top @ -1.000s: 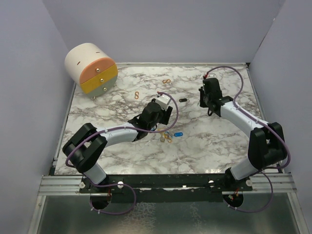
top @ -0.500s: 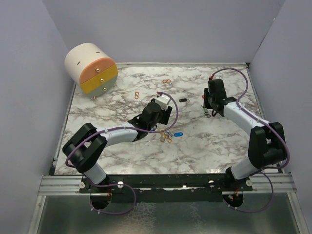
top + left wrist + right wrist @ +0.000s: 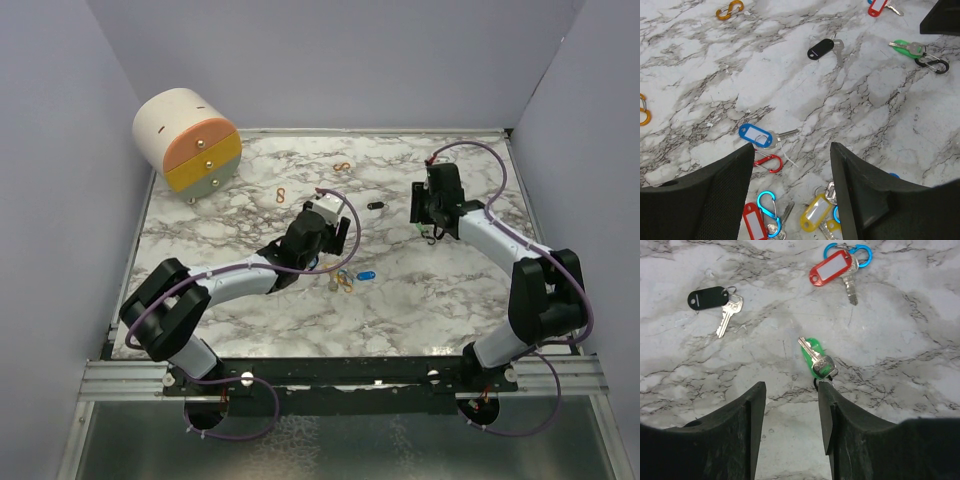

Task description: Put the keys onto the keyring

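My right gripper (image 3: 791, 386) is open over bare marble. The green-tagged key (image 3: 815, 357) lies just beyond its right fingertip, joined to a black carabiner keyring (image 3: 935, 64). Farther off lie a black-tagged key (image 3: 707, 297) and a red-tagged key (image 3: 832, 267) on a blue carabiner (image 3: 850, 250). My left gripper (image 3: 790, 146) is open too. A blue-tagged key (image 3: 756, 135) and a red carabiner (image 3: 767, 163) lie by its left finger. A yellow-tagged key (image 3: 816, 212) and another red-tagged key (image 3: 754, 226) on a blue carabiner (image 3: 762, 212) lie between its fingers.
A cream drum with orange and yellow drawers (image 3: 188, 140) stands at the back left. Two orange carabiners (image 3: 342, 166) (image 3: 282, 194) lie on the marble behind the left arm. Purple walls close in the table on three sides.
The right gripper has opened and let the green-tagged key with its black carabiner down on the marble. The left arm has shifted slightly.
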`<control>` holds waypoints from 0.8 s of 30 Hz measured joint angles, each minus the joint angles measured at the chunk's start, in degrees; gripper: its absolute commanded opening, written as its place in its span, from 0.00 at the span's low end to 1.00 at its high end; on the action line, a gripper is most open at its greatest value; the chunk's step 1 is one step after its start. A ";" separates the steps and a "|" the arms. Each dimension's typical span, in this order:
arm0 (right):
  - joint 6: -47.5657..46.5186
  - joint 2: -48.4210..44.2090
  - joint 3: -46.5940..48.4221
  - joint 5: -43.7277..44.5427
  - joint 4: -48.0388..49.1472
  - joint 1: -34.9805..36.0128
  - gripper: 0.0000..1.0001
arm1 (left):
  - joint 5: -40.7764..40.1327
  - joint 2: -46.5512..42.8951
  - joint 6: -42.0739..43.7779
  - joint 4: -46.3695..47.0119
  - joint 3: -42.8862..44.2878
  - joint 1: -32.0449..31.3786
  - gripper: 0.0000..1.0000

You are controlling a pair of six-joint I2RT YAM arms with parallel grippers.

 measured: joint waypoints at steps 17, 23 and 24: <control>4.76 12.35 3.54 -8.76 8.44 3.80 0.45 | -0.83 -3.74 -6.62 -5.14 -0.09 1.33 0.99; 8.44 17.05 8.15 -9.20 11.34 3.80 0.44 | -1.40 -6.43 -8.22 -5.97 -1.53 1.68 0.99; 8.85 17.75 8.94 -9.29 11.58 3.80 0.44 | -1.51 -6.88 -8.37 -5.99 -1.92 1.70 0.99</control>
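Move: Ahead and to the left of the right hand, the black key lies about 7 cm forward and 10 cm left, some 8 cm below. The green key, with its black ring, is roughly 1 cm ahead and 3 cm right; the red key with the cyan ring about 10 cm ahead and 4 cm right. From the left hand, the black key is about 13 cm forward, 13 cm right and 12 cm below, the red carabiner some 4 cm ahead and 1 cm left. Leaving the green key, the right hand swings about 8 cm left, soon also sinking some 4 cm and then pushing forward about 6 cm towards the black key, its left side rolling up and its fingers staying about half open, touching nothing. Meanwhile the left hand eases 2 to 3 cm left and slightly up above the red carabiner, its fingers spreading fully open. ##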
